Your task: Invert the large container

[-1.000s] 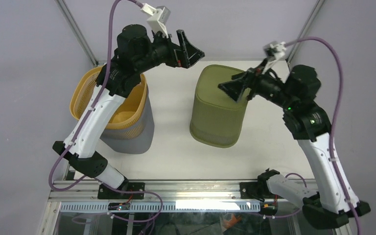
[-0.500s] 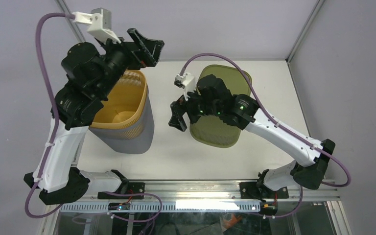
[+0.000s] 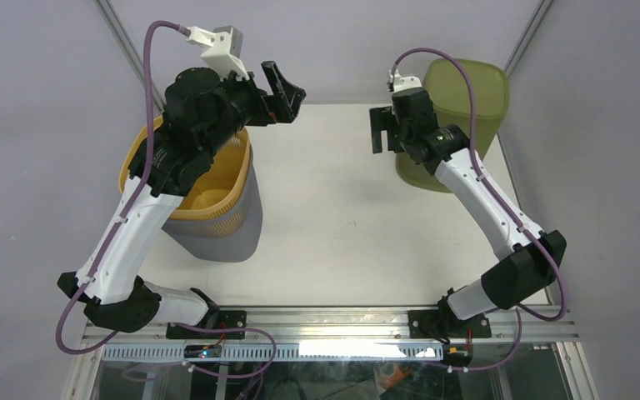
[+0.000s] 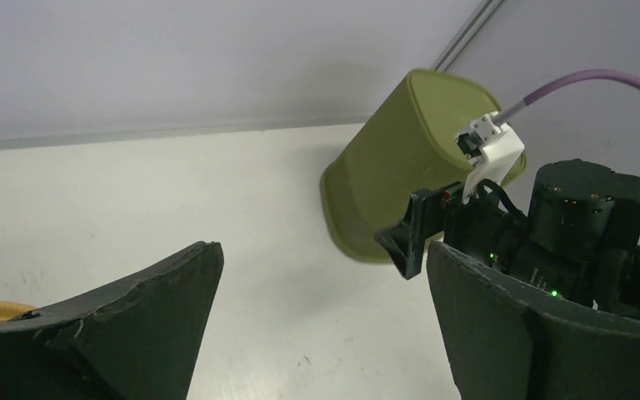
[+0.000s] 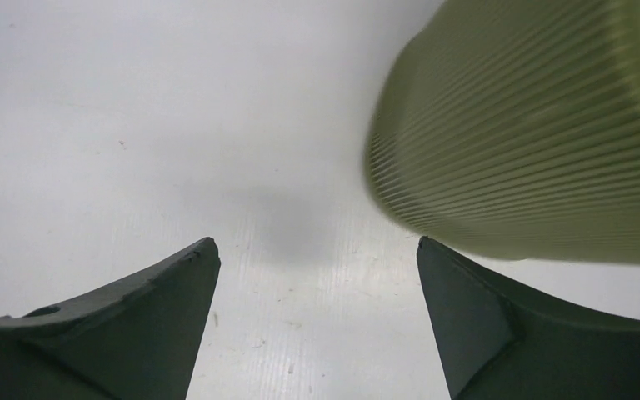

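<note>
Two containers are on the table. The bigger one, an orange-yellow basket point(image 3: 217, 179) with a grey outer wall, stands mouth up at the left. An olive green ribbed container point(image 3: 465, 92) stands at the back right corner with its closed base up; it also shows in the left wrist view point(image 4: 400, 158) and, blurred, in the right wrist view point(image 5: 533, 125). My left gripper point(image 3: 286, 93) hangs open above bare table, right of the basket, holding nothing point(image 4: 323, 250). My right gripper point(image 3: 381, 129) is open just left of the green container, with bare table between its fingers point(image 5: 318, 243).
The white table point(image 3: 342, 225) ends at grey walls behind and on both sides, with metal frame posts point(image 3: 129, 50) at the back corners. Both arm bases sit on the rail at the near edge point(image 3: 325, 321).
The green container has gone from the table's middle to the back right corner. The right arm swung across it and now stands beside it at the back. The left arm shifted near the basket.
</note>
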Tool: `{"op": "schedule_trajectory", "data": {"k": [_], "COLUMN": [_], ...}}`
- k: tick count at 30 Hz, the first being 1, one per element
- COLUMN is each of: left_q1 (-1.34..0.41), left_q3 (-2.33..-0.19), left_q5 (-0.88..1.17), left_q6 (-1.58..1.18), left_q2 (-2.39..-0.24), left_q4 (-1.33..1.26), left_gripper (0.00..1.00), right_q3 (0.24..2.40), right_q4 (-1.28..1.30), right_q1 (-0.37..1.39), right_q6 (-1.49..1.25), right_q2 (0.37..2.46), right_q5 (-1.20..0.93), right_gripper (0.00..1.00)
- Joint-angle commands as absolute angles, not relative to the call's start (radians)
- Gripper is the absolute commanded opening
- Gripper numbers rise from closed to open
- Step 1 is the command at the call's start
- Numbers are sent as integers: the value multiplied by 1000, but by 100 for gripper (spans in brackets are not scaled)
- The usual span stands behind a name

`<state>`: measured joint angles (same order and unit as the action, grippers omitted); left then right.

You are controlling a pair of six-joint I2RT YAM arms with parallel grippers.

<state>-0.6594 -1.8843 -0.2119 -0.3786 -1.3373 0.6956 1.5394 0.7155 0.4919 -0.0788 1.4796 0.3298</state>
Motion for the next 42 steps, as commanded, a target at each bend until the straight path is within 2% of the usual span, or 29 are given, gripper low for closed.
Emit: {"op": "schedule_trajectory", "data": {"k": [1,8,17,23,29,32,42], "left_q1": [-658,-658,-658,-657,-658,-658,-658], "left_q3": [-1893,-1939,-1672,-1571,-1527,-1539,-1588], "left_q5": [-145,-282,-390,-426,-464,-458,-427], "left_q6": [-356,-234,-180,-212,-239,-248,-246], "left_q2": [-1328,-1327,-1138,-1076,-1107,-1121,-1143], "left_q4": [674,802,833,875,996,1002,1008], "left_gripper": [99,99,99,89,85,70,3], "right_q3": [1607,1522,1266,1226,1245,1250,1265], "right_q4": [683,602,546,514,513,510,497], "right_q1": [529,566,574,575,579,583,597], "right_q6": [-144,-211,-316,-368,-364,-371,-406], "right_q2": [1441,1373,1266,1286,1319,1333,1334], "right_q5": [245,104,35,36,29,27,6], "right_gripper": [93,93,92,91,91,91,91]}}
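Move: From the left gripper, the yellow container's middle is about 20 cm to the left, 4 cm back and 29 cm down; its right-hand rim is much nearer. The gray container around it has its middle about 4 cm back, 19 cm left and 33 cm below that gripper. From the right gripper, the yellow container is some 41 cm left, 11 cm back and 9 cm lower, while the green container is about 12 cm right, 4 cm ahead and 11 cm lower. Bring the open left gripper about 15 cm down and 9 cm left, easing back a little, onto the yellow container's right-hand rim; roll its left side up some 30 degrees and tip the fingers down on the way, then close them to pinch the rim wall. Meanwhile draw the right gripper left, back and down, away from the green container, fingers staying open. ##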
